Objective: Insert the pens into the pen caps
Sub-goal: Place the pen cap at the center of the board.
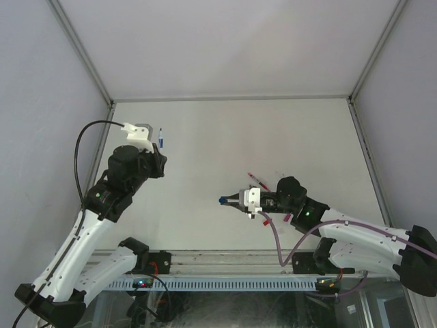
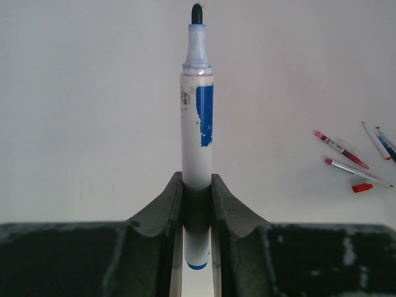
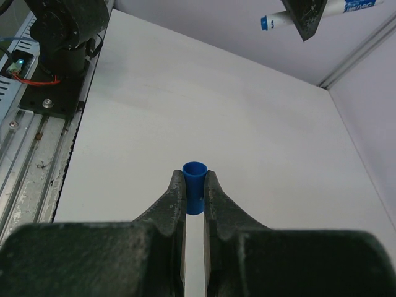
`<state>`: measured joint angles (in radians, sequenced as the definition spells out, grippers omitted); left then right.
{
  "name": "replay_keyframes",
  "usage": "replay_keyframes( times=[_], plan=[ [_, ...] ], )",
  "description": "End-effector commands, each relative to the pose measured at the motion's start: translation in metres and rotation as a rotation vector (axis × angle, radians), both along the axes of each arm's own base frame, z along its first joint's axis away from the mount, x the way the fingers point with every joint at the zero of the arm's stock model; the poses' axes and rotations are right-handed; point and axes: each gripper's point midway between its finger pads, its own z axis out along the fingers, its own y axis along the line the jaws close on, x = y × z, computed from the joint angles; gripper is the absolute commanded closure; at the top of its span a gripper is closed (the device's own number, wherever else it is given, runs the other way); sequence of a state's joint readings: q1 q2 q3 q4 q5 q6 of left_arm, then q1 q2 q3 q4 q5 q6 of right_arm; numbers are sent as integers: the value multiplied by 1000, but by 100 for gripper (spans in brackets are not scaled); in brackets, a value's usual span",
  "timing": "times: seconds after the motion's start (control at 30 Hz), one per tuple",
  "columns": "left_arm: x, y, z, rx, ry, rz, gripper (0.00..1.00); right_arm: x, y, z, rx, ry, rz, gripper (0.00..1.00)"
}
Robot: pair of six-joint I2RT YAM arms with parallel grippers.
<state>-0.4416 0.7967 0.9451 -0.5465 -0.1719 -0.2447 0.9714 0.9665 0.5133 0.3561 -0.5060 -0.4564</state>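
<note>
My left gripper (image 2: 197,185) is shut on a blue pen (image 2: 198,124), a white barrel with a blue label whose bare tip points away from the wrist. In the top view this pen (image 1: 160,139) is held above the table at the far left. My right gripper (image 3: 194,185) is shut on a stubby blue pen cap (image 3: 194,179), open end facing outward. In the top view the cap (image 1: 223,200) sits mid-table, pointing left, well apart from the held pen. Several loose pens (image 2: 341,150) and a red cap (image 2: 362,187) lie on the table.
A red-ended pen (image 1: 257,180) lies beside the right wrist. The table's side walls and back frame (image 1: 232,99) bound the white surface. The left arm's base (image 3: 62,43) and the metal rail (image 3: 25,154) show at the left of the right wrist view.
</note>
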Motion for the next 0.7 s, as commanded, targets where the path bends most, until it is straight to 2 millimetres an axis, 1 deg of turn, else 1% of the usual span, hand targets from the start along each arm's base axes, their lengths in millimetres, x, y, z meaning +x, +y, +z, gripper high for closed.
replay_keyframes(
  times=[0.0, 0.07, 0.13, 0.23, 0.27, 0.33, 0.47, 0.57, 0.67],
  plan=[
    [1, -3, 7, -38, -48, -11, 100, -7, 1, 21, 57, -67, 31, 100],
    [0, -2, 8, -40, -54, -11, 100, -3, 0, 25, 79, -27, -2, 100],
    [1, -2, 7, -39, -52, -10, 100, 5, 0, 29, 110, 67, -73, 100],
    [1, -3, 7, -39, -48, -13, 100, 23, -1, 36, 141, 240, -211, 100],
    [1, -3, 6, -38, -47, -14, 100, 25, -1, 38, 145, 307, -239, 100],
    [1, -4, 7, -39, -47, -13, 100, 42, -5, 42, 183, 476, -384, 100],
    [1, -5, 6, -40, -42, -17, 100, 70, -20, 33, 206, 831, -718, 100],
    [2, -7, 5, -43, -36, -26, 100, 74, -31, 24, 213, 1011, -897, 100],
    [2, -8, 3, -44, -29, -32, 100, 76, -47, 21, 321, 1181, -1039, 100]
  ],
)
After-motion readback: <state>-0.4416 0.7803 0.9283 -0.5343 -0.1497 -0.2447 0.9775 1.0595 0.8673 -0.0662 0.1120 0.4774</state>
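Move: The board's centre, where my blue pen cap is due, lies roughly 18 cm ahead of my right hand, a mere 2 cm to its right and about 20 cm below. The open pen in my left hand sits some 15 cm ahead, 20 cm left and 6 cm above it. On the table, the red pen lies about 14 cm ahead and 12 cm right. From my left hand the board's centre is around 7 cm ahead, 20 cm right and 25 cm below. With the pen cap still pinched, after a brief near-standstill I carry my right hand about 7 cm forward towards the board's centre, lifting it some 4 cm on the way. Meanwhile I swing the fingers roughly 40 degrees clockwise, from pointing left to pointing forward-left and a little down, and roll the wrist so its upper side tips forward. ##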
